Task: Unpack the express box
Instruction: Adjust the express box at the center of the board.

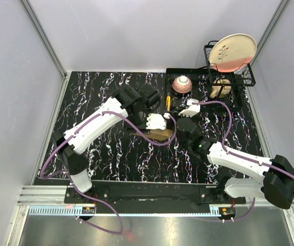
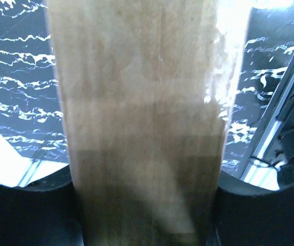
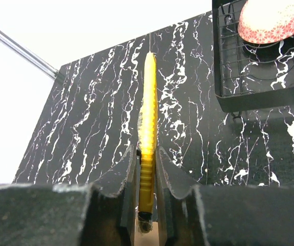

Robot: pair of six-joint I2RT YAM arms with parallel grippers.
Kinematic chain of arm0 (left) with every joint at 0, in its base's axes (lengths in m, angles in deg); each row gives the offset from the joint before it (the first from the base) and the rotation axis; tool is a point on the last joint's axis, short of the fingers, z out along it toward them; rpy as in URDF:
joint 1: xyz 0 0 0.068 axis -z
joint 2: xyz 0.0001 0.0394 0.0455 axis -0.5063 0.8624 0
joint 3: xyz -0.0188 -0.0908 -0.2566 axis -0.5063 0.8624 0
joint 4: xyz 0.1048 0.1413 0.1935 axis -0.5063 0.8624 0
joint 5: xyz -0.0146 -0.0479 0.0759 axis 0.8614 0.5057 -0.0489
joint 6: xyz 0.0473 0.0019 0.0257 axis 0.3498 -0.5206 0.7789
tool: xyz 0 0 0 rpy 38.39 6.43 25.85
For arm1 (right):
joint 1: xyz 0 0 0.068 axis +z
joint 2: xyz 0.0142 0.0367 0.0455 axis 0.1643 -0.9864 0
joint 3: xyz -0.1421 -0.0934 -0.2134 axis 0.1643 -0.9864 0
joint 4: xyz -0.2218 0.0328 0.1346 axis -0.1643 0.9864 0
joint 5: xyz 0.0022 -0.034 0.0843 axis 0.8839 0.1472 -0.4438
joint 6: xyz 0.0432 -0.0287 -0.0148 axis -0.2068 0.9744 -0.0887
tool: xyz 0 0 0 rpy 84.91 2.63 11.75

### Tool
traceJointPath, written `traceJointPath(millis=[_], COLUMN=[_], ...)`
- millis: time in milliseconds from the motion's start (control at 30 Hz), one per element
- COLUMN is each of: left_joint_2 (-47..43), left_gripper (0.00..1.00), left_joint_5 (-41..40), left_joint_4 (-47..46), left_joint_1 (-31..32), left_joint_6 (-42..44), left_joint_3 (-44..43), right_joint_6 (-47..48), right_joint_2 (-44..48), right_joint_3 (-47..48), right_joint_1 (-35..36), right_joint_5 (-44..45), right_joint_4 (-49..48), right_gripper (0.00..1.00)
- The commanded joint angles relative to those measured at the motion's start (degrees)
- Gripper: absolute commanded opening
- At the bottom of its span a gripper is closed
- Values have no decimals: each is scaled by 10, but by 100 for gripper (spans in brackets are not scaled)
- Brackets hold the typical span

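Observation:
The express box (image 2: 141,102), plain brown cardboard, fills the middle of the left wrist view and runs up from between the two black fingers (image 2: 28,215). My left gripper (image 2: 147,205) is shut on its sides. From above, the box (image 1: 161,135) shows just under the left gripper (image 1: 157,122) at the table's centre. My right gripper (image 3: 147,164) is shut on a yellow utility knife (image 3: 148,102) that points away towards the far edge. From above, the knife (image 1: 168,101) is just beyond the box, with the right gripper (image 1: 180,109) to its right.
A black wire dish rack (image 1: 229,77) stands at the back right with a round plate (image 1: 232,48) upright in it. A pink bowl (image 1: 182,84) lies upside down beside it, also seen as the bowl (image 3: 272,20) in the right wrist view. White walls enclose the black marbled table (image 1: 111,154).

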Motion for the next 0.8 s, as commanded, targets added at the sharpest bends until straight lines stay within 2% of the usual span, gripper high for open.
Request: traceJointPath(millis=[0,133,233,500,767], left_joint_2=[-44,-52,-60,-78,-75], left_gripper=[23,22,26,35,16], left_joint_5=[104,119,134,155,156], left_joint_4=[1,0,0,0,0], left_joint_1=[-12,-11,-10,-10,-10], left_joint_6=[-81,-96,-103,-118,-119], left_joint_3=[-93,-119,-124,-90,3], right_joint_6=[-15,-29,-33,-38,-41], right_joint_2=[-38,-54,-67,-112,-145], right_joint_3=[-19,-20,-20,-6,3], right_joint_1=[13,13,13,16,30], right_joint_5=[-6,-20,-28,-57,-69], right_joint_4=[36,32,24,13,1], right_gripper=[0,0,0,0,0])
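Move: The left hand already pinches the express box near its left end; the box's middle lies about 6 cm to the hand's right, level with it front to back and perhaps 2 cm higher. From the right hand, the box's middle is roughly 7 cm left, 6 cm back and 4 cm lower. The right hand's held yellow knife sticks out some 3 cm ahead, and the bowl stands about 16 cm ahead, 5 cm right and 13 cm lower. Keeping its pinch on the express box, the left hand rises some 4 cm, draws back about 3 cm and goes a little right, tilting so that its fingertips swing towards the right. The right hand, still gripping the yellow knife, first eases slightly left and then sinks fast, about 9 cm in all and over 3 cm left, its fingers tipping down some 10 degrees as it comes down close by the box's right end, where contact can't be made out. ##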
